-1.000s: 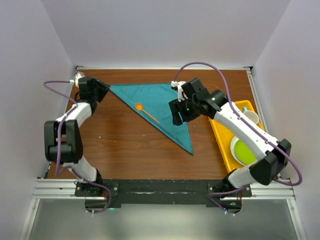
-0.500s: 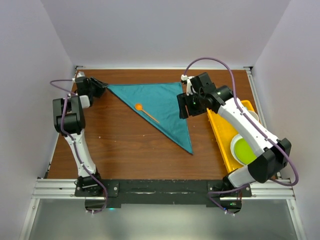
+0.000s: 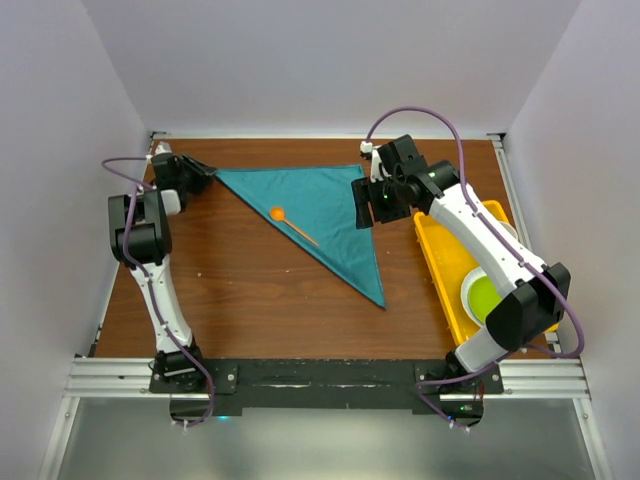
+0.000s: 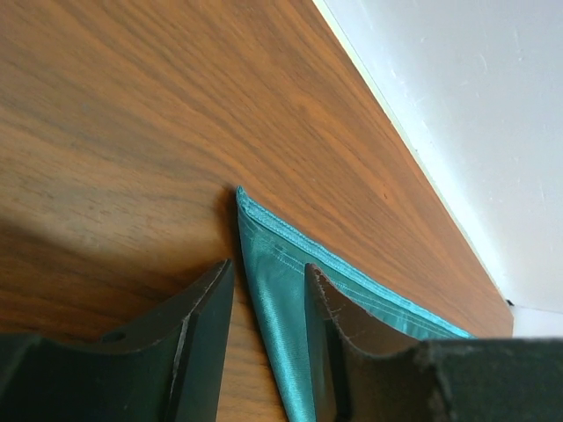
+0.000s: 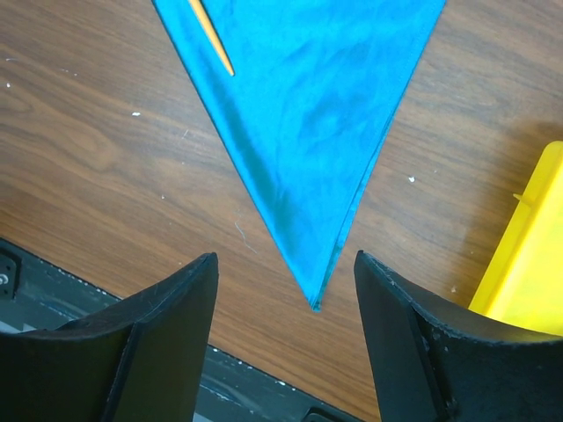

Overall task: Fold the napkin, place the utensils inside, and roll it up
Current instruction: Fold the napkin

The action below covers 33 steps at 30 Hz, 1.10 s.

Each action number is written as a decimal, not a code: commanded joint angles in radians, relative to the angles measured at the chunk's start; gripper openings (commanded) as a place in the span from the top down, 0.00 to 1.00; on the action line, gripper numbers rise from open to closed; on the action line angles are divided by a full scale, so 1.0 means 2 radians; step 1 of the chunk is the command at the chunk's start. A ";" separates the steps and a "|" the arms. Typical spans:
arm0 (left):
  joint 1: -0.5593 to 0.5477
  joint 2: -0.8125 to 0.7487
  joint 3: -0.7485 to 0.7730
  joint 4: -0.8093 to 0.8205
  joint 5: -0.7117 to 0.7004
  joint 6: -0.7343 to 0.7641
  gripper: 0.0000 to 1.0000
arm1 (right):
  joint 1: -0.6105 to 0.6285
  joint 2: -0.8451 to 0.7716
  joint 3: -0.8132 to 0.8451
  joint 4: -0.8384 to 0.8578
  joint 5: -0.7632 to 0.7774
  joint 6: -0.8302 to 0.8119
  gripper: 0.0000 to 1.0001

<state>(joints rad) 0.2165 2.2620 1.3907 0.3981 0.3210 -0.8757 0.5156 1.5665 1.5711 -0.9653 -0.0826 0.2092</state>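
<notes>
The teal napkin (image 3: 325, 205) lies flat on the table, folded into a triangle with its long tip pointing toward the near edge. The orange spoon (image 3: 295, 227) rests on it near the left fold. My left gripper (image 3: 207, 173) sits low at the napkin's far-left corner. In the left wrist view that napkin corner (image 4: 273, 308) lies between the open left gripper (image 4: 268, 266), whose jaws stand a little apart around it. My right gripper (image 3: 362, 205) hovers open over the napkin's right edge. In the right wrist view the napkin (image 5: 317, 114) and the spoon's handle (image 5: 211, 35) lie below the open right gripper (image 5: 285, 258).
A yellow tray (image 3: 445, 265) at the right holds a green plate (image 3: 490, 300) and a white cup (image 3: 502, 235); the yellow tray's (image 5: 528, 255) corner shows in the right wrist view. White walls enclose the table on three sides. The left gripper is close to the back-left corner.
The left arm's elbow swung back while its gripper stayed at the napkin's left corner, and its jaws narrowed. The right gripper moved toward the back, up along the napkin's right edge.
</notes>
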 commanded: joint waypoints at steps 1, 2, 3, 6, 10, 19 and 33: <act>0.004 0.022 0.034 -0.001 -0.002 0.028 0.57 | -0.004 0.000 0.019 -0.001 -0.017 0.001 0.32; 0.004 0.025 0.037 -0.001 0.001 0.028 0.58 | -0.004 0.000 0.019 -0.001 -0.018 0.000 0.32; 0.003 0.027 0.041 -0.002 0.002 0.027 0.60 | -0.004 0.000 0.019 -0.004 -0.018 -0.001 0.32; 0.003 0.033 0.047 -0.003 0.002 0.032 0.65 | -0.005 -0.004 0.015 -0.007 -0.019 -0.003 0.32; 0.004 0.035 0.071 -0.012 0.007 0.047 0.79 | -0.005 -0.012 0.006 -0.006 -0.027 -0.001 0.32; -0.022 -0.042 0.064 -0.007 0.018 0.024 0.99 | -0.005 -0.028 -0.015 0.009 -0.045 0.003 0.31; -0.166 -0.214 -0.110 -0.021 0.022 0.016 1.00 | -0.005 -0.098 -0.094 0.042 -0.084 0.016 0.30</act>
<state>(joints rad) -0.0540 1.9121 1.2484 0.3656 0.3408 -0.8467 0.5095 1.4300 1.4197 -0.9249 -0.1986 0.2138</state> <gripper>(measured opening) 0.026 0.692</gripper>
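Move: The napkin's far-left corner lies about 3 cm ahead of the left fingertips and 1 cm below, level with them sideways; the fingers are open over it. From the left hand the orange spoon's middle is some 18 cm back and 28 cm to the right, and the napkin's far-right corner about 1 cm ahead and 49 cm to the right. From the idle right hand the far-left corner is roughly 30 cm ahead and 54 cm to the left. Ease the left gripper forward about 2 cm, low over the table, shut the fingers to pinch the napkin's far-left corner, then lift some 13 cm while swinging about 14 cm to the right over the cloth and drawing back 5 cm or so. Let the wrist turn clockwise and the fingertips tip up a little. Drift the empty right hand about 3 cm back, open. ##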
